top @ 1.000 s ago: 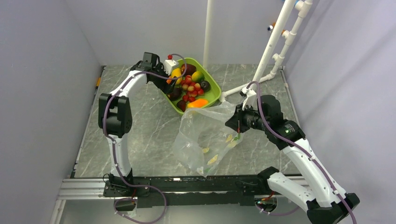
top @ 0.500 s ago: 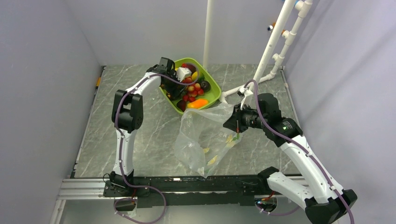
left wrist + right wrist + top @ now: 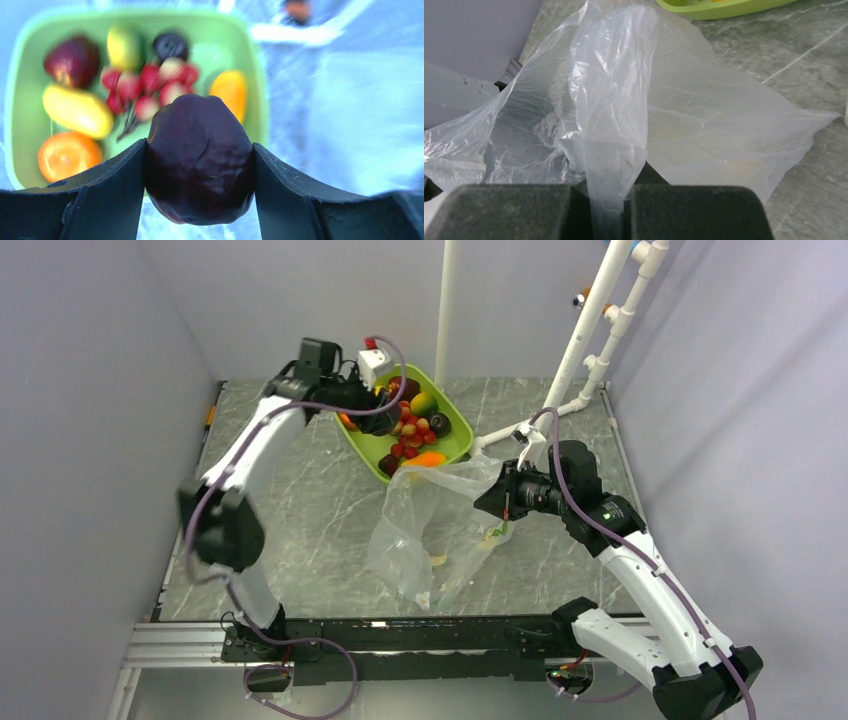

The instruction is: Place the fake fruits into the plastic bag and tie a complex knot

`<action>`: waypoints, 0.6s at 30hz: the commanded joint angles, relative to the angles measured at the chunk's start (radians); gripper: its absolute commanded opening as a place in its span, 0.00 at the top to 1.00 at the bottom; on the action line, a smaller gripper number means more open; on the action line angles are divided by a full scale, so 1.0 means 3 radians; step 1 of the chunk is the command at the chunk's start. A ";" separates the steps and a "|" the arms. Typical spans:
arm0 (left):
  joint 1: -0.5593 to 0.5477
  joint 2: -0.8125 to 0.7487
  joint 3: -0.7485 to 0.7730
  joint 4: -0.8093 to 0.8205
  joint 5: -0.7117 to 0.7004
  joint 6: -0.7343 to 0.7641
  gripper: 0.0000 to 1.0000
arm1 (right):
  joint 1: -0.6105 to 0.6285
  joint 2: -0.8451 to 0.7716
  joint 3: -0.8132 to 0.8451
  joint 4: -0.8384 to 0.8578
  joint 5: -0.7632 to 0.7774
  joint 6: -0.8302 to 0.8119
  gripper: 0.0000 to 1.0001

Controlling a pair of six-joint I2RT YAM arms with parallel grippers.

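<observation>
In the left wrist view my left gripper [image 3: 200, 167] is shut on a dark maroon fake fruit [image 3: 200, 150], held above the near end of the lime green tray [image 3: 15, 100]. In the tray lie an orange [image 3: 62, 155], a yellow oblong [image 3: 77, 110], an orange oblong [image 3: 229, 90], red-pink berries [image 3: 145, 87] and more dark fruits. From above, the left gripper [image 3: 385, 405] hangs over the tray's left side [image 3: 462, 430]. The clear plastic bag [image 3: 430, 530] sags just in front of the tray. My right gripper [image 3: 497, 502] is shut on its gathered edge [image 3: 609, 165]. No knot shows.
White pipes [image 3: 585, 340] rise at the back right, and a white pole [image 3: 445, 310] stands behind the tray. Grey walls close in both sides. The metal rail [image 3: 400, 635] with the arm bases runs along the near edge. A few pale yellow patches [image 3: 440, 560] show in the bag.
The left gripper has closed on the maroon fruit in the tray and lifted it, while the left arm's elbow swung out to the left. The right gripper still holds the bag's edge.
</observation>
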 commanded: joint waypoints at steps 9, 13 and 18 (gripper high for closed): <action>-0.0890 -0.1654 -0.0859 0.0099 0.1584 0.0200 0.63 | -0.0052 -0.0063 -0.0035 0.0365 -0.0156 0.0485 1.00; -0.1262 -0.1654 -0.1213 -0.0188 0.1067 0.0697 0.62 | -0.0083 -0.0082 -0.0020 0.0320 -0.0228 0.0561 1.00; -0.1345 -0.1711 -0.1872 -0.0681 0.0659 0.1837 0.61 | -0.0312 -0.0086 -0.0072 0.0061 -0.0629 0.0888 1.00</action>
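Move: The left hand, already holding the dark purple fruit, is to carry it to the plastic bag's open mouth, about 25 cm back, 11 cm to its right and some 8 cm lower. The green tray's middle lies roughly 2 cm ahead, 4 cm right and 18 cm below; the orange mango in it is about 8 cm back, 8 cm right and 17 cm below. From the right hand, still pinching the bag's rim, the mouth's middle is about 9 cm left, 4 cm back and 8 cm down. The left hand pulls quickly back about 25 cm and to its right some 9 cm, from above the tray to the bag's mouth, arching almost 20 cm up and then sinking about 15 cm while it swings clockwise some 40 degrees and keeps its grip on the purple fruit. The right hand stays nearly in place with its fingers shut on the rim, rising only a little as it tilts slightly. ##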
